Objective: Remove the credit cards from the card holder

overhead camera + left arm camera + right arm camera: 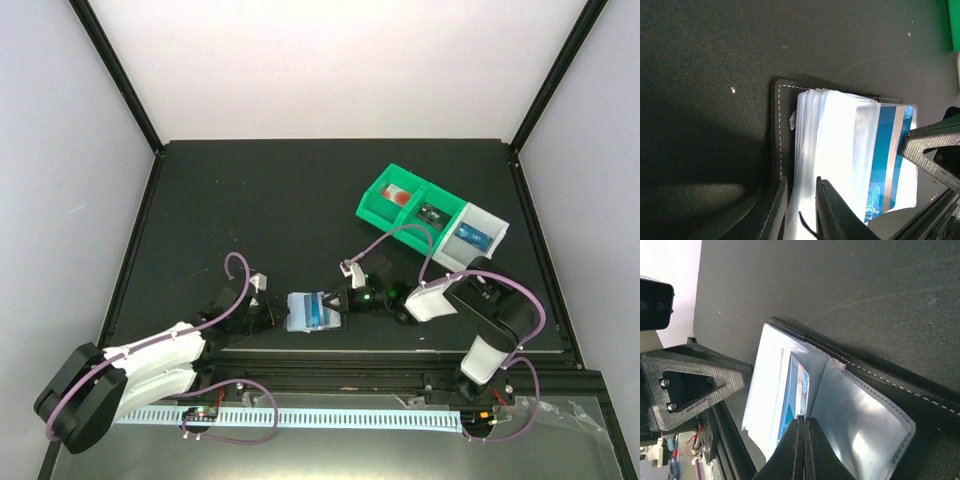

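Observation:
The card holder (303,313) lies open near the table's front edge, its dark stitched cover (776,130) beneath a stack of clear sleeves (840,145). A bright-blue credit card (888,155) sits in the outermost sleeve and also shows in the right wrist view (794,396). My left gripper (800,202) is part open by the sleeve stack at the holder's left side. Coming from the right, my right gripper (804,419) has its fingers pressed together on the card's edge. One right fingertip (927,145) overlaps the card's outer end.
A green-and-white compartment tray (376,197) stands at the back right. It holds a red-and-white item (398,195), a dark item (430,212) and a blue card (470,238). Black frame posts (115,75) and white walls enclose the table.

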Motion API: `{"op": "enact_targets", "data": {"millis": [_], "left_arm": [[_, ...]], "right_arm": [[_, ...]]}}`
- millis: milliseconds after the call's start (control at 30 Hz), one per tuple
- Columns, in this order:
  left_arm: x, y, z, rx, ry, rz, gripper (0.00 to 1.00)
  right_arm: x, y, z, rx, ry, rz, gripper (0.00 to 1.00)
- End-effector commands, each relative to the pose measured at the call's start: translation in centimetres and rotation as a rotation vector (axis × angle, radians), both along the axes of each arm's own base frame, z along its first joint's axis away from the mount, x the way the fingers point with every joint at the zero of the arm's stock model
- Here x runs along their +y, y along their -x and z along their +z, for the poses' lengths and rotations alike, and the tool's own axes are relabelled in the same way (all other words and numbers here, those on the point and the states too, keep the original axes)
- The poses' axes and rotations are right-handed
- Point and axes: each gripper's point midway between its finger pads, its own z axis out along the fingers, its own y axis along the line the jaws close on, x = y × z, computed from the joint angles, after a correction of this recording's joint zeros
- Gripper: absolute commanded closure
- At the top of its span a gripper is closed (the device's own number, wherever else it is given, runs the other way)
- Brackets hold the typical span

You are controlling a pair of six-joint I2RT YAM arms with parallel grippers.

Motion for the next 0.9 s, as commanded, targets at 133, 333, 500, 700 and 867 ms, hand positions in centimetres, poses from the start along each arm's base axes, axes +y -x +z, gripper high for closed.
{"op": "enact_targets", "data": {"millis": [133,333,500,700,867], "left_arm": [[0.8,0.4,-0.6,0.000,-0.027,0.021,0.82],[0.8,0.6,-0.9,0.008,-0.023,0.021,0.82],[0.6,0.5,-0.9,0.010,-0.022,0.016,0.83],[0.6,0.6,-1.0,0.014,-0.026,0.017,0.83],[0.6,0.7,-1.1,0.020,-0.023,0.017,0.83]], "right_arm": [[-0.5,0.5,-1.1,0.052,-0.019,-0.014,0.78],[-0.3,0.9,-1.7,0.078,-0.041,-0.010,0.68],[0.0,0.7,-1.4,0.076,-0.048,-0.007,0.70],[0.2,0.2,-1.8,0.075,-0.032,-0.018,0.71],[0.1,0.0,-2.6,0.077,-0.013,-0.023,0.75]]}}
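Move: The right fingers, shut on the raised edge of the blue credit card, have the card's middle about 2 cm back, 1 cm left and 1 cm below them. The card holder's middle is roughly 2 cm back, 2 cm left and 2 cm below; the green tray is some 24 cm ahead and 21 cm right, the white tray 16 cm ahead and 36 cm right. From the left hand the card lies about 8 cm right, 2 cm ahead and 2 cm below. Down by nearly 1 cm and a touch back, the right hand lets go of the credit card's edge as its fingers open to about a quarter of their range. It then creeps about 1 cm left over the card, tilting some 5 degrees, with the fingertips spread to either side of the card's edge. The left fingertips settle about half a centimetre lower and to the right on the holder's left side, staying slightly open. ##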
